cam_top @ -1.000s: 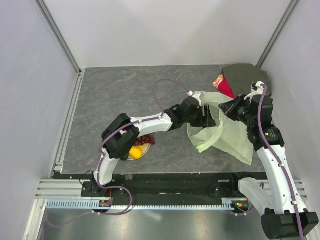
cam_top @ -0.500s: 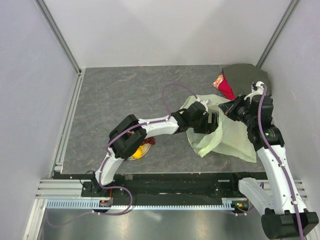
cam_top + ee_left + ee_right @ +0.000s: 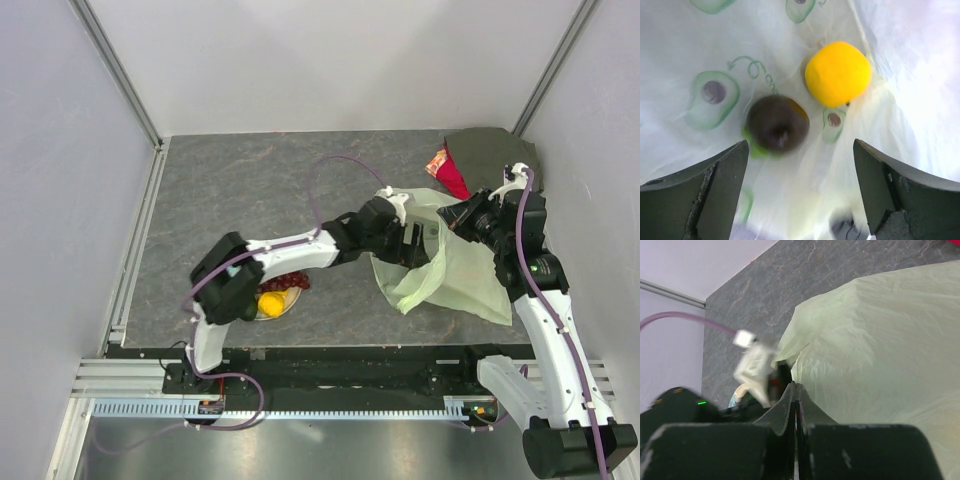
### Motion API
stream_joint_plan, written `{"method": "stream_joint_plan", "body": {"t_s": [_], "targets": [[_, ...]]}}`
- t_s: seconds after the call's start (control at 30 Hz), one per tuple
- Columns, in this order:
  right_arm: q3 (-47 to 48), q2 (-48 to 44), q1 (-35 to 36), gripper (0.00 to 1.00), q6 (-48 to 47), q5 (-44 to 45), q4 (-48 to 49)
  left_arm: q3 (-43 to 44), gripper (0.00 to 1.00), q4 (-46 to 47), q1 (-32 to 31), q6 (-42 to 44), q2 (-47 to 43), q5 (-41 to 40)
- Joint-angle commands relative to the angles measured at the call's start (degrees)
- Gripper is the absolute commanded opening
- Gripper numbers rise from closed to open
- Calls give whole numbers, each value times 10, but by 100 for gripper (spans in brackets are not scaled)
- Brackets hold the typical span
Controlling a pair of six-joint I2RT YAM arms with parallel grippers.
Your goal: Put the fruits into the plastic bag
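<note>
The pale green plastic bag [image 3: 455, 275] lies at the right with its mouth facing left. My right gripper [image 3: 447, 218] is shut on the bag's upper rim [image 3: 805, 357] and holds it raised. My left gripper [image 3: 414, 246] reaches into the mouth, open and empty [image 3: 800, 146]. Inside the bag lie an orange [image 3: 838, 73] and a dark brown-purple round fruit [image 3: 777, 123], with a bit of green showing under it. A yellow lemon [image 3: 270, 302] and dark red grapes [image 3: 292, 280] rest on the plate [image 3: 284, 311] beside the left arm's elbow.
A dark green and red cloth [image 3: 488, 153] lies in the far right corner behind the bag. Grey walls close in the table on three sides, with a metal rail [image 3: 135, 250] along the left edge.
My left gripper pushed deeper into the bag, then drew back a little to the left with its jaws wider. Its elbow swung left off the plate. The right arm held still.
</note>
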Motion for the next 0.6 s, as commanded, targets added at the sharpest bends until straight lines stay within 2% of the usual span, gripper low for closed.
{"method": "stream_joint_plan", "body": {"t_s": [0.0, 0.2, 0.3, 0.43, 0.57], "targets": [[25, -7, 3, 0, -1, 5, 3, -73, 92, 3, 38, 93, -149, -22], [21, -2, 2, 0, -1, 4, 4, -188, 91, -5, 87, 201, -280, 27], [24, 2, 2, 0, 0, 4, 4, -201, 91, -14, 101, 306, -319, -36], [28, 8, 3, 0, -1, 0, 4, -177, 92, -26, 111, 395, -299, -42], [34, 11, 2, 0, 1, 2, 3, -129, 91, -57, 111, 445, -229, -49]]}}
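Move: My open left hand is inside the bag mouth, with the mangosteen about 4 cm to its right and 6 cm below. On the plate, the green fruit lies roughly 30 cm to its left and 2 cm farther out, the grapes some 34 cm left and 2 cm back, the lemon 35 cm left and 9 cm back, all about 7 cm lower. From my right hand, the green fruit is about 35 cm left, 1 cm back and 23 cm below. I draw my empty left hand out of the bag mouth, sweeping about 15 cm left towards the fruit plate and rising some 10 cm, then easing forward and slightly down past the rim. On the way I roll the wrist some 30 degrees, clockwise looking along the fingers, which stay wide open. My right hand stays put, still pinching the bag's rim. ##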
